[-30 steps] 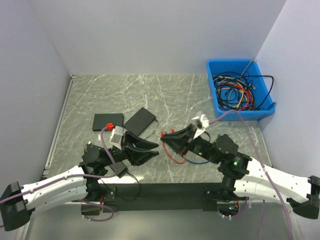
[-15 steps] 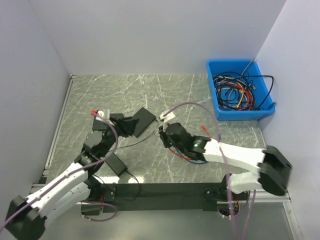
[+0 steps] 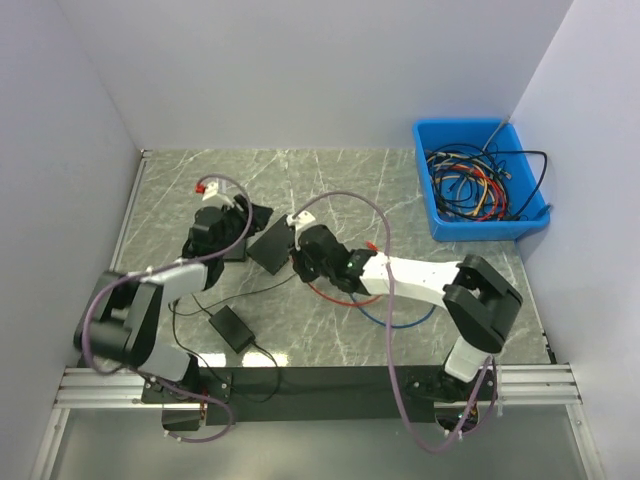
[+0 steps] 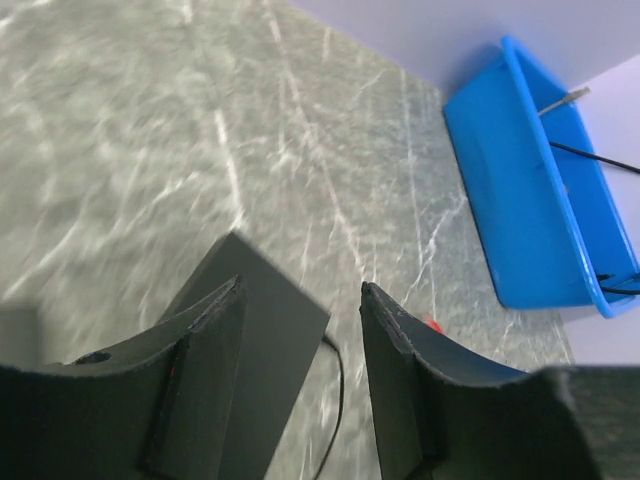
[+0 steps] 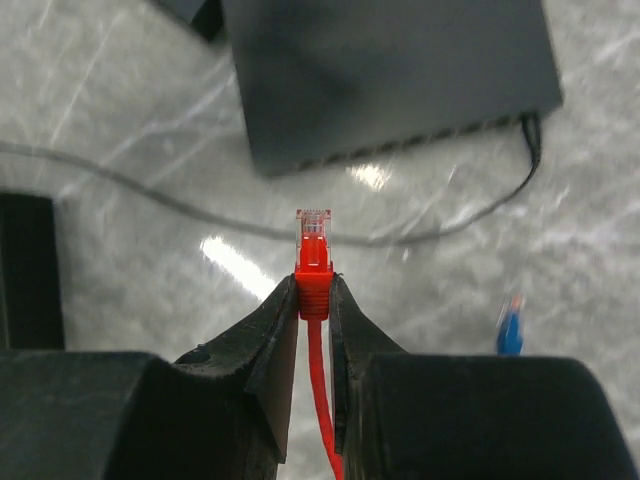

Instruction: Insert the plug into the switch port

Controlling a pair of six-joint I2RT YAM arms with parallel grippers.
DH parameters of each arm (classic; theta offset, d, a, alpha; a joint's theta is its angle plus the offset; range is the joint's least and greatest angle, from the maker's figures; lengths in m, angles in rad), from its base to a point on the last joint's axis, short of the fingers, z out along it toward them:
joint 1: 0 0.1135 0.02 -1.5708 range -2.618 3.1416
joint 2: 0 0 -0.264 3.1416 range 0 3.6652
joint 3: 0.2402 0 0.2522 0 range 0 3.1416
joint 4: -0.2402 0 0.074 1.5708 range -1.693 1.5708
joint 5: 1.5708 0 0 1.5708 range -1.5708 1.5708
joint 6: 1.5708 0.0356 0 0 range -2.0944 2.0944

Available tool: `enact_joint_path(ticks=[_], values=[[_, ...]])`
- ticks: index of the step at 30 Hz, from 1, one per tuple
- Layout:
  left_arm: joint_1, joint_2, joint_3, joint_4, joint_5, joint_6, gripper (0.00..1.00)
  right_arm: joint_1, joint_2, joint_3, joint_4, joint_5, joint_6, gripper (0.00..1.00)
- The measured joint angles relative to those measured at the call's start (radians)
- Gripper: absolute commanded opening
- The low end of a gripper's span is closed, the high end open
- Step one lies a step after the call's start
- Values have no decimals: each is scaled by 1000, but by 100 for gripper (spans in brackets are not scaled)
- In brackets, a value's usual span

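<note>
The red plug [image 5: 314, 248] sticks out from between the tips of my right gripper [image 5: 314, 290], which is shut on its boot; its clear tip points at the switch. The switch [image 5: 390, 80] is a flat black box, and its port row [image 5: 400, 148] faces the plug a short way ahead. From above, the switch [image 3: 271, 246] lies between both grippers, the right gripper [image 3: 298, 258] at its right edge. My left gripper [image 4: 300, 300] is open over the switch's [image 4: 270, 330] corner, its left finger [image 4: 200, 380] above the box. The left gripper [image 3: 258, 216] sits just behind the switch.
A blue bin [image 3: 478, 180] of cables stands at the back right. A black power adapter [image 3: 230, 327] and its thin cable [image 5: 200, 215] lie near the front. Red cable [image 3: 330, 296] and blue cable [image 3: 400, 320] loop under the right arm. A blue plug [image 5: 510, 330] lies nearby.
Both arms have reached forward from the near edge to the switch. The right gripper carried the red plug left up to the switch; the left gripper moved to its far-left side.
</note>
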Motion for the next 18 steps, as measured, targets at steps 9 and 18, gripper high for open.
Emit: enact_joint_path(ticks=[9, 18], values=[[53, 272, 116, 145, 164, 27, 69, -139, 150, 71, -10, -143, -23, 0], [65, 383, 122, 206, 235, 34, 88, -143, 243, 145, -57, -199, -48, 0]])
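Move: The switch's middle lies about 9 cm ahead of the right hand, 5 cm to its left and 8 cm below, its port edge facing the held red plug. The black lead's plug sits in that edge, 10 cm ahead and 3 cm right of the hand; the blue plug lies 4 cm ahead, 7 cm right. From the left hand the switch is some 3 cm back, 4 cm right and 13 cm below, the dark box 4 cm back and 10 cm left. Still pinching the red plug, the right hand carries it about 6 cm down and 4 cm forward towards the switch's port edge, forward at first and then mostly sinking, its fingers tipping some 10 degrees further down. The left hand comes down about 6 cm over the switch with an early reach forward of nearly 4 cm, turning 10 degrees clockwise and opening its fingers nearly fully. ##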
